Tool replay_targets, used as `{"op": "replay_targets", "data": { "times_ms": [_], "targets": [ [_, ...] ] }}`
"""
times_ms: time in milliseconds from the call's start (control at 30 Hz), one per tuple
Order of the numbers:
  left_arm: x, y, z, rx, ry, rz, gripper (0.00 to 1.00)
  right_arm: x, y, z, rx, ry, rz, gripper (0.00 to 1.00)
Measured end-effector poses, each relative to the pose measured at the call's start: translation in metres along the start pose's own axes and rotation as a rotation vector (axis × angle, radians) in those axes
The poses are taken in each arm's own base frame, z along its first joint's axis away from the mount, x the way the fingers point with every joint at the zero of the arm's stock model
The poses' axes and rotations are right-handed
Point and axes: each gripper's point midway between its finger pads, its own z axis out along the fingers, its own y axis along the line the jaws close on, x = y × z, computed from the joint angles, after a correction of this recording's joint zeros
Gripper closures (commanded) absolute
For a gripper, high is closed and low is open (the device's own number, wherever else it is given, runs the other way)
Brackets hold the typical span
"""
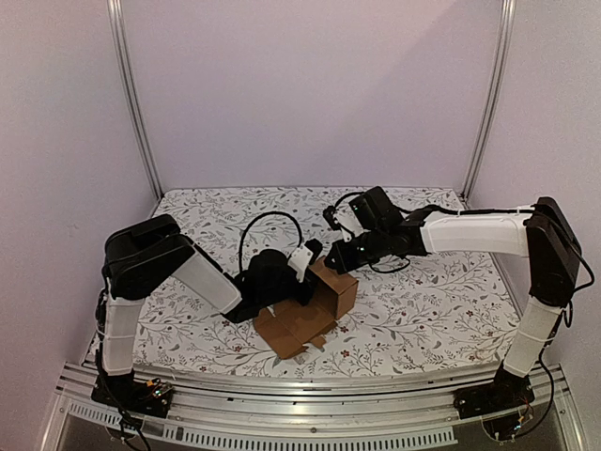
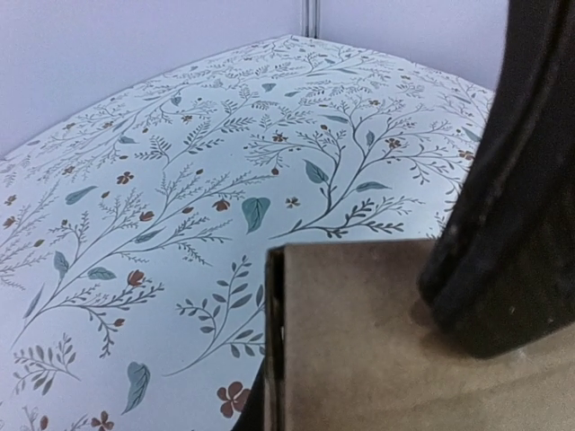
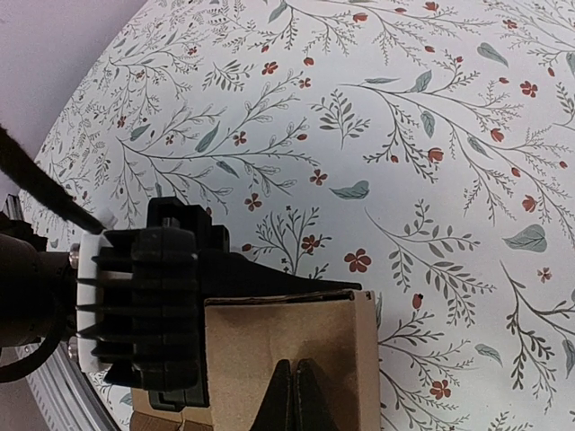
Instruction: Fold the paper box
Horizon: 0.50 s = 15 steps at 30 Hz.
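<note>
The paper box (image 1: 315, 305) is brown cardboard, partly folded, in the middle of the table with flat flaps spread toward the near edge. My left gripper (image 1: 307, 272) reaches in from the left and is shut on an upright wall of the paper box (image 2: 359, 350). One of its dark fingers (image 2: 252, 409) shows behind the doubled cardboard edge. My right gripper (image 3: 297, 386) is shut with nothing between its fingertips, and its tips rest on a cardboard panel (image 3: 243, 350). Its black fingers (image 2: 512, 224) come down onto that panel in the left wrist view.
The floral tablecloth (image 1: 423, 282) covers the table. White walls and metal posts (image 1: 131, 94) enclose the back and sides. The left gripper's black body (image 3: 144, 305) sits close beside the right fingertips. A metal rail (image 1: 310, 385) runs along the near edge.
</note>
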Motion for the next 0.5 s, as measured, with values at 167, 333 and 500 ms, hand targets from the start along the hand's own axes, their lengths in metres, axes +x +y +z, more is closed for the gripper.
{"op": "replay_targets", "data": {
  "times_ms": [167, 333, 500],
  "targets": [
    [0.0000, 0.0009, 0.0000, -0.005, 0.000, 0.000, 0.93, 0.0004, 0.0012, 0.0002, -0.001, 0.001, 0.001, 1.00],
    [0.0001, 0.0025, -0.0013, -0.015, 0.000, -0.003, 0.67, 0.0008, 0.0012, 0.0000, 0.000, 0.002, 0.002, 1.00],
    [-0.0029, 0.0047, -0.0094, -0.025, -0.003, -0.004, 0.62, -0.0015, 0.0021, -0.0041, 0.002, -0.005, 0.001, 1.00]
  ]
}}
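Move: The left hand's shut fingers pinch the box's double-layered forward-left wall, so the wall is right at the pads. The middle of the box's top panel is about 4 cm right of that hand, 2 cm back and 4 cm above; the flat lid flap lies some 10 cm back, 5 cm left and 4 cm lower. From the right hand, its closed tips on the top panel, the panel's middle is about 1 cm back, 1 cm left and 2 cm below. The left fingers let go of the double-layered wall, opening from shut to over a third of their range; the outer finger swings clear of the edge as the hand backs off about 1 cm to its left, then also rises about half a centimetre. The right hand stays over the top panel with its fingers shut, easing up only slightly at the end. ##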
